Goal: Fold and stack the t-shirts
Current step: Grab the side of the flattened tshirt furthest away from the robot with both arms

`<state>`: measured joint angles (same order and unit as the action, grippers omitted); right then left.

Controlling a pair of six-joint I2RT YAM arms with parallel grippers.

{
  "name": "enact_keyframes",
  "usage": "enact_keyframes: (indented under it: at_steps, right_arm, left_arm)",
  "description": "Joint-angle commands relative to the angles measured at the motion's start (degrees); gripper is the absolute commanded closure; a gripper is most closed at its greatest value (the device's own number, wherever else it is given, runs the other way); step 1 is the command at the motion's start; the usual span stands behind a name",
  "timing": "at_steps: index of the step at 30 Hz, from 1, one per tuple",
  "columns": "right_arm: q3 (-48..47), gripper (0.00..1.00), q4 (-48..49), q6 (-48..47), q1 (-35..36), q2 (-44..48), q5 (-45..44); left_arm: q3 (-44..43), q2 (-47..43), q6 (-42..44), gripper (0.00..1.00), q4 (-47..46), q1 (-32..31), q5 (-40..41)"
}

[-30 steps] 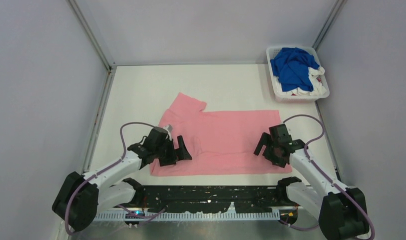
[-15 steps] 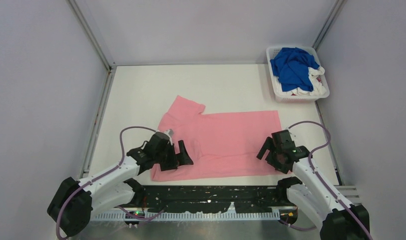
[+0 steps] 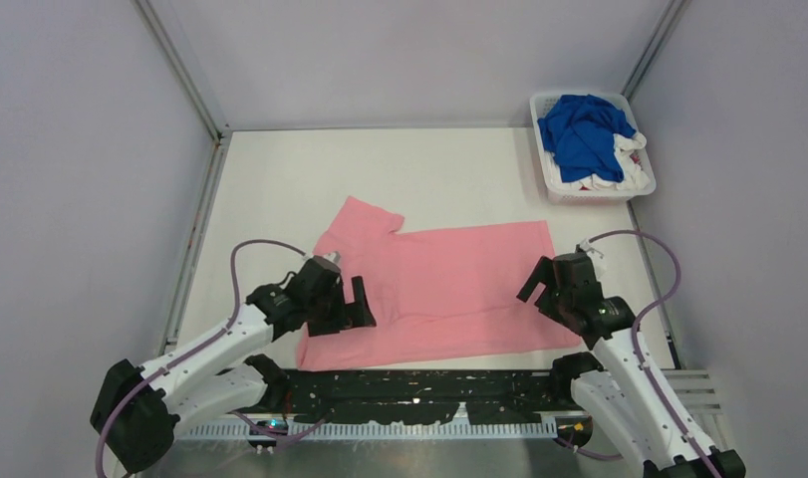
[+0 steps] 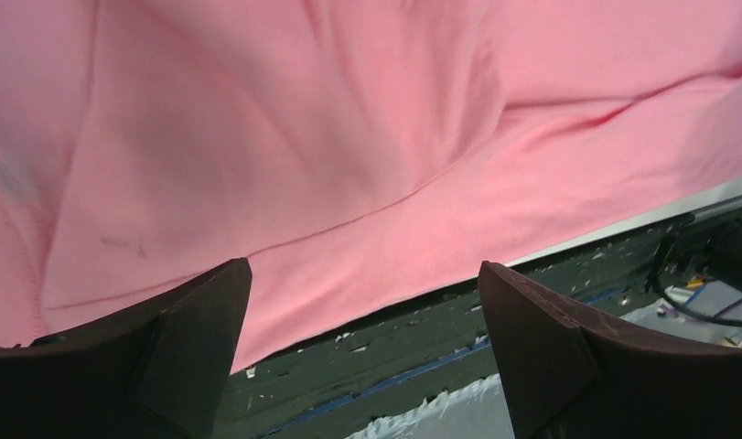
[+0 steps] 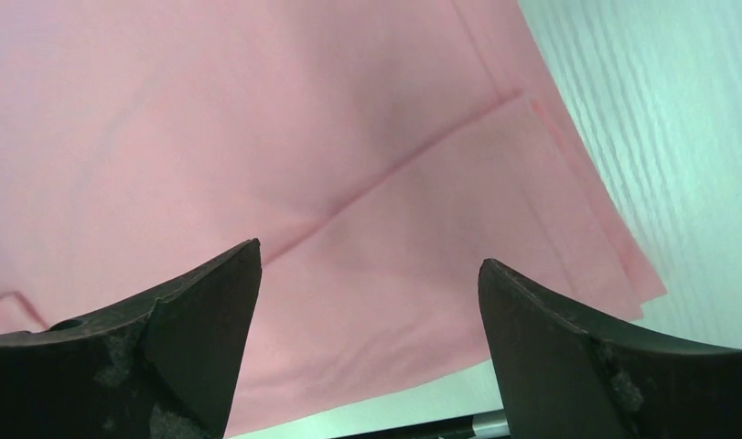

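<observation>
A light pink t-shirt [image 3: 449,289] lies spread flat on the white table [image 3: 310,169], one sleeve pointing to the far left. Its near left corner reaches over the black strip [image 3: 419,393] at the table's front edge. My left gripper [image 3: 352,307] hovers open over the shirt's near left part; in the left wrist view the left gripper [image 4: 363,263] frames the pink hem [image 4: 422,247] with nothing between the fingers. My right gripper [image 3: 537,294] stands open above the shirt's right end; in its wrist view the right gripper [image 5: 370,252] holds nothing over the folded pink layers [image 5: 349,183].
A white slatted basket [image 3: 639,184] stands at the far right corner, holding a royal blue t-shirt [image 3: 579,134] on top of white t-shirts [image 3: 624,174]. Grey walls close in the table on three sides.
The pink shirt has slid toward the near edge and turned slightly, its left corner now over the black strip. The right gripper has risen a little; the left has shifted slightly nearer.
</observation>
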<state>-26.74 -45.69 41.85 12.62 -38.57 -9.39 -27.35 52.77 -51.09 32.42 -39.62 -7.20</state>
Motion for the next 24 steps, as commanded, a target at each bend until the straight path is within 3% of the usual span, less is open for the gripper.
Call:
enact_keyframes:
  at_steps: [1, 7, 13, 19, 24]
  right_arm:
    - [-7.16, 0.05, 2.68, -5.06, -0.19, 3.59, -3.84]
    - [-7.69, 0.04, 14.69, -8.85, -0.20, 0.54, 0.56]
    - [-10.25, 0.05, 20.66, -12.10, -0.23, -7.84, 2.20]
    - [-10.66, 0.05, 21.44, -14.13, -0.30, -12.38, 0.48]
    - [-9.99, 0.05, 22.69, -15.18, -0.49, -12.92, -0.60]
  left_arm:
    - [-12.13, 3.16, 4.90, 0.00, 7.24, 0.47, 10.58]
    - [-25.51, 14.41, 11.52, 0.00, 3.56, 11.33, 11.65]
    - [-44.31, 32.80, 20.58, 0.00, 2.00, 19.82, 14.32]
    - [-67.02, 55.27, 29.45, 0.00, 4.32, 25.08, 2.95]
    - [-85.93, 69.76, 33.12, 0.00, 12.58, 26.06, 4.61]
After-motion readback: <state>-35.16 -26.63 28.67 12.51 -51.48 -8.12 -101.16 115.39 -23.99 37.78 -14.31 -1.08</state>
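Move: The far sleeve of the t-shirt has its end about 29 cm ahead of the left hand, 4 cm right and 4 cm below; the notch where that sleeve meets the body is 21 cm ahead, 12 cm right. From the right hand, the shirt's far right corner lies some 21 cm ahead, 5 cm right and 5 cm below, its near right corner 13 cm back, 10 cm right, and the basket about 40 cm ahead, 19 cm right. To the far side of the flattened t-shirt both hands travel wide open, clear of the cloth. The left sweeps fast, some 36 cm forward, rising about 10 cm before starting to sink just past the sleeve's tip; the right lifts first, then eases forward roughly 9 cm towards the far right corner and slows over the body. Both wrists swing their fingers about 15 degrees more forward. ##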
